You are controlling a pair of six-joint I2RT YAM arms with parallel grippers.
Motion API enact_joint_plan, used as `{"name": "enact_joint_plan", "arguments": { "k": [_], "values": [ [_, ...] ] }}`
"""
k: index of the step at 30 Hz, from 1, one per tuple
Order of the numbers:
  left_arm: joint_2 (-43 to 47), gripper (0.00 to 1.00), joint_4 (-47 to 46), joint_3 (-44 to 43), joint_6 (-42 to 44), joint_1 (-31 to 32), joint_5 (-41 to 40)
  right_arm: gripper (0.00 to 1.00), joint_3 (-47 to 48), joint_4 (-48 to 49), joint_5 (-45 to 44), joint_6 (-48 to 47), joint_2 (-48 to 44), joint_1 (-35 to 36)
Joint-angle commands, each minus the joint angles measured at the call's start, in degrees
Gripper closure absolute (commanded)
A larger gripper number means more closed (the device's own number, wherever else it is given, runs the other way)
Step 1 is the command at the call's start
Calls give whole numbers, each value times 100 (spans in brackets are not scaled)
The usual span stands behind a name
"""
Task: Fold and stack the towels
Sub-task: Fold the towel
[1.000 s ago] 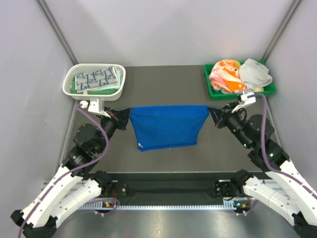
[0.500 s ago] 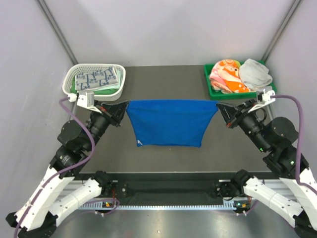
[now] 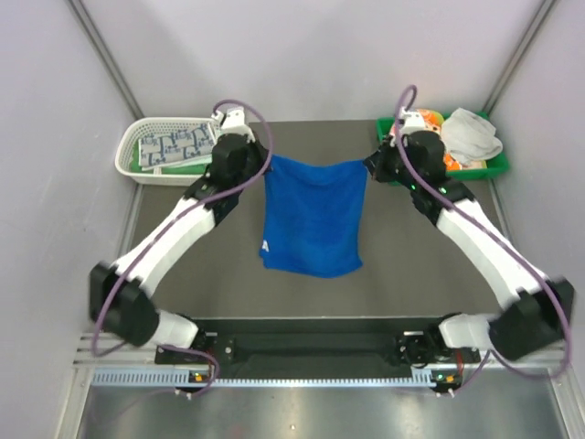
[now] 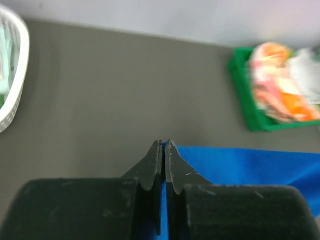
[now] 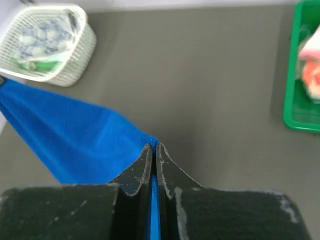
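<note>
A royal blue towel [image 3: 313,215] hangs between my two grippers above the dark table, its lower edge near the table's middle. My left gripper [image 3: 266,163] is shut on its top left corner; the blue cloth [image 4: 240,167] shows between the closed fingers [image 4: 152,160]. My right gripper [image 3: 368,165] is shut on its top right corner, with the towel [image 5: 75,137] stretching left from it. A white towel with grey-blue squares [image 3: 174,144] lies in the white mesh basket [image 3: 130,165]. An orange-pink print towel [image 3: 430,123] and a grey towel [image 3: 471,133] lie in the green tray [image 3: 494,166].
The basket stands at the back left and the green tray at the back right, each close to an arm. Grey walls enclose the table on three sides. The arm bases sit on a rail at the near edge.
Both arms have reached far forward and carried the blue towel toward the back of the table. The grippers have come closer together, so the towel hangs narrower and longer.
</note>
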State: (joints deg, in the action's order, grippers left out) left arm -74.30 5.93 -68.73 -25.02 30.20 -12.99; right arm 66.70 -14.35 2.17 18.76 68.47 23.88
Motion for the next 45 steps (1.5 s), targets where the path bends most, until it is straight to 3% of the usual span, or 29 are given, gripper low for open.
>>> {"name": "enact_joint_plan", "arguments": {
  "k": [1,5,8,11,20,27,39,45],
  "values": [
    [-1189,100,-775,-403,-276,-724,376,100,273,1002,985,206,1139,-707],
    [-2901,100,-1067,-1290,-83,-980,587,100,1055,1574,1426,382,2634,-1052],
    [-3711,100,-1059,-2045,-152,-1156,754,100,1547,1760,1505,461,3496,-1175],
    [-4056,100,-1121,-2153,-188,-1279,860,100,1811,1751,1505,418,3928,-1245],
    [-3373,100,-1569,-951,-276,-1438,860,100,1012,1989,1268,172,3472,-1272],
    [-3231,100,-1613,-747,-320,-1446,1045,100,1530,1585,1250,-4,3665,-1430],
    [-4021,100,-1271,-1748,-82,-1508,930,100,1873,1611,1303,57,4200,-1544],
    [-4461,100,-1218,-2162,-47,-1552,992,100,2487,1488,1338,75,4763,-1588]
  ]
}}
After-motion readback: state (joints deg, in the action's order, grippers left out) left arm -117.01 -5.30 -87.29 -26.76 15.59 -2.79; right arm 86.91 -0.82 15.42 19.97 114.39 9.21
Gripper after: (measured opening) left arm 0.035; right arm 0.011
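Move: Each hand already holds a top corner of the blue towel. The far spot of table for the left corner lies about 18 cm ahead of the left hand, 3 cm left and 20 cm down; the white basket is level with that spot, some 24 cm left of it. For the right hand, the far spot is about 19 cm ahead, 3 cm right and 18 cm down, with the green bin 18 cm ahead, 22 cm right. Still pinching the towel's far corners, both hands swing forward and down, about 18 cm each way, towards the table. ##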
